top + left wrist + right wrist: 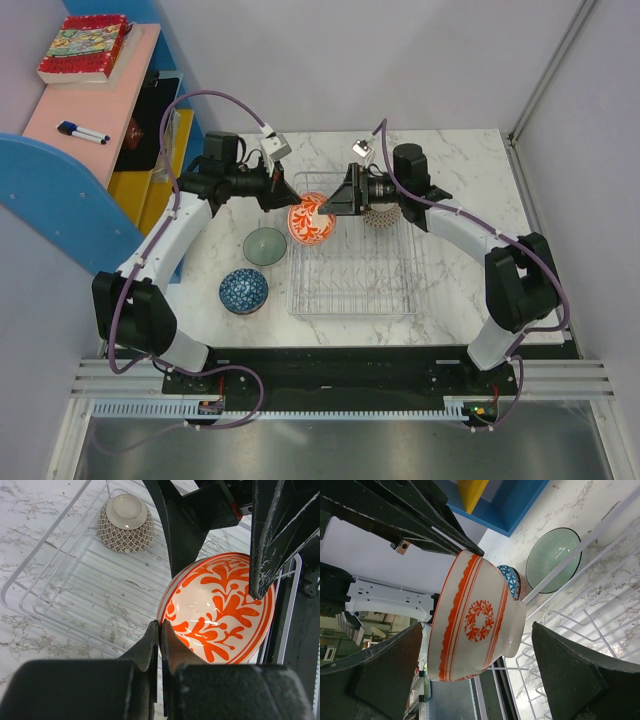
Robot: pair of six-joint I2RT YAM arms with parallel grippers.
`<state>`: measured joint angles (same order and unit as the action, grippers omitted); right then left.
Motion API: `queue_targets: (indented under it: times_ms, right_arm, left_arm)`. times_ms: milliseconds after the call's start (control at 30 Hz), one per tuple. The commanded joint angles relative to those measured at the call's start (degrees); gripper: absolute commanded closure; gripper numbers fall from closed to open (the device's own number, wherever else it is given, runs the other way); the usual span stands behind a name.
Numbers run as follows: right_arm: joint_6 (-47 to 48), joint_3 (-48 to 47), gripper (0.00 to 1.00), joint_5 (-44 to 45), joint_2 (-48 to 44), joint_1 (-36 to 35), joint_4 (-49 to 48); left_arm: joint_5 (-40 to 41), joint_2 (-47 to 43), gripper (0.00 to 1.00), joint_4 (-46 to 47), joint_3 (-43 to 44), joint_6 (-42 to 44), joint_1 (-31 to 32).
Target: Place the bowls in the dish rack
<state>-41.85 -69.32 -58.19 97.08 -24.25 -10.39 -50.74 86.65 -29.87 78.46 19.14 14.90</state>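
An orange-and-white patterned bowl hangs tilted on its side over the back left corner of the dish rack. My left gripper is shut on its rim, the jaws pinching the edge. My right gripper is open and wide. Its fingers stand on either side of the bowl without touching it. A brown-patterned bowl sits upside down at the rack's back right. A green bowl and a blue bowl rest on the table left of the rack.
The wire rack has rows of upright tines. A blue-and-pink shelf with a book and a marker stands at the far left. Grey walls close in the table at the back and right.
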Motion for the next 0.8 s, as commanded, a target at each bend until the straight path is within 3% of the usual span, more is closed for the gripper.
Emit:
queue_targets:
  times_ms: [0,200,500,667,767]
  right_arm:
    - [-3.15,1.38,0.02,-2.36,0.66,0.08,-6.92]
    - [-2.28,2.08,0.06,-2.71,0.66,-0.01,-6.22]
    - [-2.1,2.26,0.24,-4.82,0.66,-0.01,-6.48]
    - [-4.55,2.96,0.41,-6.49,1.18,-0.01,-10.25]
    - [-10.26,4.63,0.61,-7.89,1.53,-0.01,-17.8]
  left_arm:
    - [-3.58,-0.26,0.98,2.71,3.02,-0.59,0.4]
    - [-3.14,-0.08,0.98,2.71,3.19,-0.59,0.49]
    - [-2.87,0.18,0.98,2.71,2.76,-0.15,0.57]
    - [-2.78,0.27,0.98,2.71,2.76,0.02,0.66]
    - [-2.7,0.27,0.98,2.8,2.58,0.11,0.66]
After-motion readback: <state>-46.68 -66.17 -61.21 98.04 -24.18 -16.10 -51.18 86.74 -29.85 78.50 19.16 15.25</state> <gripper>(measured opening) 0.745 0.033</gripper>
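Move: The orange bowl, already pinched at its rim by the left fingers, has its middle about 4 cm back, 3 cm right and 2 cm below that hand. From the right hand, whose wide-open fingers straddle the bowl, it is some 3 cm left and 2 cm back, barely lower. The patterned bowl sits about 13 cm right, 2 cm ahead and 18 cm down; the green bowl about 15 cm left, 8 cm back and 20 cm down. The right fingers close by about a quarter of their range until they clamp the orange bowl between its open side and its foot, one finger over the opening and the other underneath, beginning their hold. Meanwhile the right hand eases about 1 cm back and 1 cm down. The left hand stays put and keeps its shut fingers pinched on the rim. ##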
